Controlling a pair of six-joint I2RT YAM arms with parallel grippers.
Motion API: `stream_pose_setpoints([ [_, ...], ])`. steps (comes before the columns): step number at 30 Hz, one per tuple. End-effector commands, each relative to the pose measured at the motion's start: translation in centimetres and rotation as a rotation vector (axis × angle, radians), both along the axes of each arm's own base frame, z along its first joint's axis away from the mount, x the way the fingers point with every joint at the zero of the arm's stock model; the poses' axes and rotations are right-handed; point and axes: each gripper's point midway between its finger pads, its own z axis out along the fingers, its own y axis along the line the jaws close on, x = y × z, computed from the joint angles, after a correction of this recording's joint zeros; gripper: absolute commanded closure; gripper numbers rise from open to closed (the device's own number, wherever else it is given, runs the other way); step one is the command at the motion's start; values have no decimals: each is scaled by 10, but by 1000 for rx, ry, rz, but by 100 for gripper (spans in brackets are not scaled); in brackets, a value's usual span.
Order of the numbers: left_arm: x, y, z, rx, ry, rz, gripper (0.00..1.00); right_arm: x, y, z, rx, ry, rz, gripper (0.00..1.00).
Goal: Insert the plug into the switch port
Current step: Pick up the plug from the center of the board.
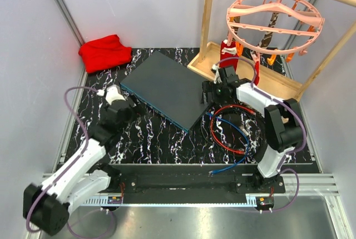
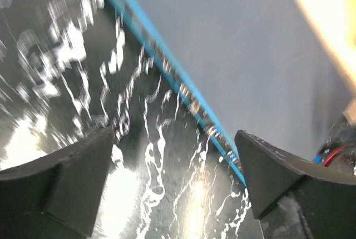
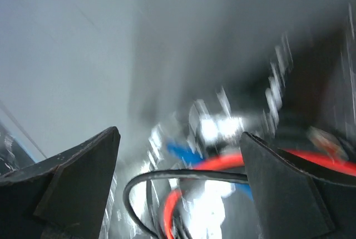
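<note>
The switch [image 1: 161,86] is a flat dark grey box with a teal front edge, lying slantwise mid-table. My left gripper [image 1: 127,108] hovers just off that front edge, open and empty. In the left wrist view the teal socket row [image 2: 167,69] runs diagonally, passing behind my right finger [image 2: 278,172]. My right gripper [image 1: 211,97] is at the switch's right corner, above coiled red, blue and black cables [image 1: 233,130]. It is open [image 3: 181,178], with the black cable [image 3: 183,175] and red cable [image 3: 267,161] lying below it. A small plug [image 1: 211,171] ends the blue cable near the front edge.
A red cloth [image 1: 104,51] lies at the back left. A wooden rack base [image 1: 245,69] stands behind the switch at the back right, with a pink hanger [image 1: 272,19] above it. The mat is black with white marbling [image 1: 144,139].
</note>
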Motion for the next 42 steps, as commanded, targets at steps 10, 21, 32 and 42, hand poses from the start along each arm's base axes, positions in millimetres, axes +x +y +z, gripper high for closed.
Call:
stream_pose_setpoints([
  [10, -19, 48, 105, 372, -393, -88, 1, -98, -57, 3, -26, 225, -260, 3],
  [21, -31, 53, 117, 357, -460, -72, 1, -121, -108, 7, -86, 299, -708, 6],
  [32, -41, 46, 125, 338, -515, -102, 1, -158, -138, -5, -26, 391, -980, 23],
  [42, -44, 39, 126, 331, -526, -129, 1, -159, -175, -29, 24, 363, -1244, 51],
])
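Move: The plugs lying loose inside the cable ring are some 13 cm back and 14 cm to the right of the open right hand, about 7 cm lower. The blue plug is nearer, roughly 6 cm back and 2 cm to its right; the red plug at the ring's near side is about 22 cm back and 13 cm right, and the switch's middle 12 cm left and 2 cm ahead. From the left hand the loose plugs lie around 42 cm to the right and 3 cm back, 14 cm below. The right hand leaves the end of the switch, a black cable lying across its open fingers, and sweeps back about 18 cm and right some 16 cm to the loose plugs in the ring, dipping, rising slightly and then sinking to finish about 3 cm lower, while it turns clockwise some 65 degrees until the fingers point nearly straight down and closes them from wide to about half open. Meanwhile the empty left hand lifts off about 11 cm, drawing a little back and to the left, tipping its fingers upward and rolling its left side up as it backs clear of the switch's front edge. ##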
